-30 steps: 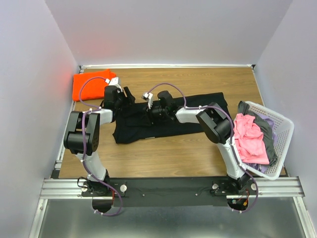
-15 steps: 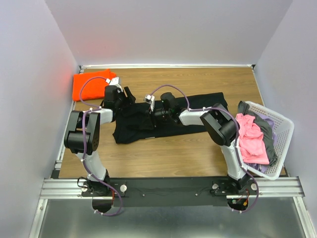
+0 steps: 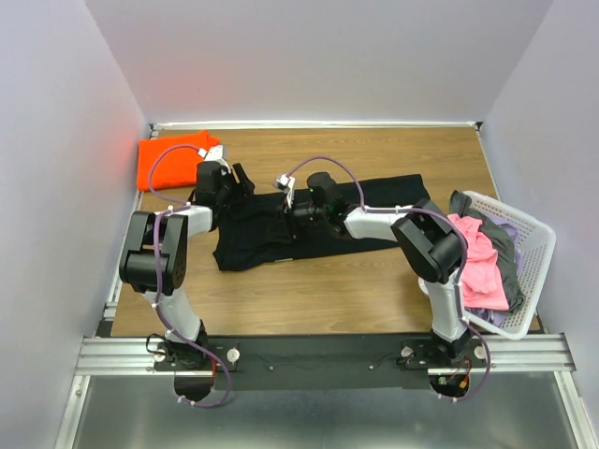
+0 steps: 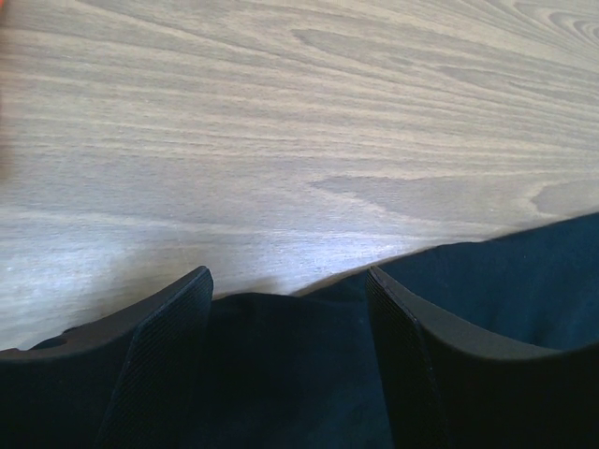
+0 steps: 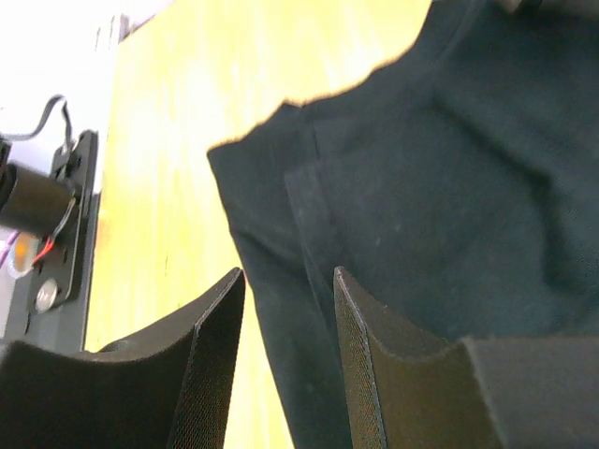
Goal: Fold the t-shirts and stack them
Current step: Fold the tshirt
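A large black t-shirt (image 3: 323,241) lies spread across the middle of the wooden table (image 3: 374,154). An orange t-shirt (image 3: 171,159) lies folded at the back left corner. My left gripper (image 3: 245,179) is low over the black shirt's back left edge; in the left wrist view the gripper (image 4: 288,281) is open, with black cloth (image 4: 281,374) lying between the fingers and bare wood beyond. My right gripper (image 3: 288,208) is just to its right over the shirt; in the right wrist view the gripper (image 5: 287,276) stands open above a fold of the black cloth (image 5: 449,187).
A white lattice basket (image 3: 530,232) stands at the table's right edge with a pink shirt (image 3: 473,267) and grey cloth (image 3: 506,251) heaped in it. Grey walls close in the back and both sides. The arm bases sit on a rail (image 3: 318,354) at the near edge.
The right arm has swung its elbow to the right and the right gripper has shifted slightly back and right over the black shirt. The left arm has not moved.
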`<action>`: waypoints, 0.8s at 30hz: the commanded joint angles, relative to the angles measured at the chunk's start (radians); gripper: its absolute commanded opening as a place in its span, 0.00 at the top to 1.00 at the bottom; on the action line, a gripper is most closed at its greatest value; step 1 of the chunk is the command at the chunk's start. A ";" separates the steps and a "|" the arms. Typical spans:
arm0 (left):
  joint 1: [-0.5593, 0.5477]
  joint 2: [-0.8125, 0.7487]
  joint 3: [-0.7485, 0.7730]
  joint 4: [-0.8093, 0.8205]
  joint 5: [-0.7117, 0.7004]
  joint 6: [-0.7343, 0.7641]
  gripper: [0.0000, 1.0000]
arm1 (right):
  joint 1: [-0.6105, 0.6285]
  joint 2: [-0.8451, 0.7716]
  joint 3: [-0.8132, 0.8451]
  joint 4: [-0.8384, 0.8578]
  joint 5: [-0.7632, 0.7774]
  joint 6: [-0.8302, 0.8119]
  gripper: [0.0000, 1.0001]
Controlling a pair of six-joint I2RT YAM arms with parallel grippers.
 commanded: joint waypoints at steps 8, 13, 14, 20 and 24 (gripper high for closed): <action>-0.002 -0.145 -0.109 -0.017 -0.134 -0.036 0.24 | 0.122 0.034 0.140 -0.130 0.241 -0.146 0.49; -0.002 -0.151 -0.137 0.000 -0.111 -0.044 0.23 | 0.173 0.077 0.169 -0.156 0.332 -0.193 0.49; -0.002 -0.148 -0.138 0.000 -0.108 -0.044 0.23 | 0.178 0.083 0.172 -0.158 0.343 -0.201 0.49; 0.011 -0.143 -0.146 0.032 -0.034 -0.053 0.22 | 0.219 0.153 0.217 -0.181 0.462 -0.247 0.48; 0.015 -0.146 -0.152 0.034 -0.032 -0.052 0.21 | 0.231 0.183 0.232 -0.182 0.539 -0.258 0.48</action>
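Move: The folded black t-shirt's left end is about 10 cm to the right hand's left, level ahead and some 6 cm below; its near-left corner is about 8 cm back and 14 cm left. For the left hand, the shirt's far-left corner is some 4 cm back, 2 cm left and 4 cm below, with the folded orange t-shirt about 6 cm ahead and 15 cm left of that hand. Its half-open fingertips come down onto the cloth of the black shirt's left end: the right hand first arcs up a little and about 7 cm left, then sinks, ending some 5 cm lower and tipped over about 20 degrees. The left hand hops back about 3 cm and slightly left over the far-left corner, rising briefly and settling at its old height, fingers staying open. ##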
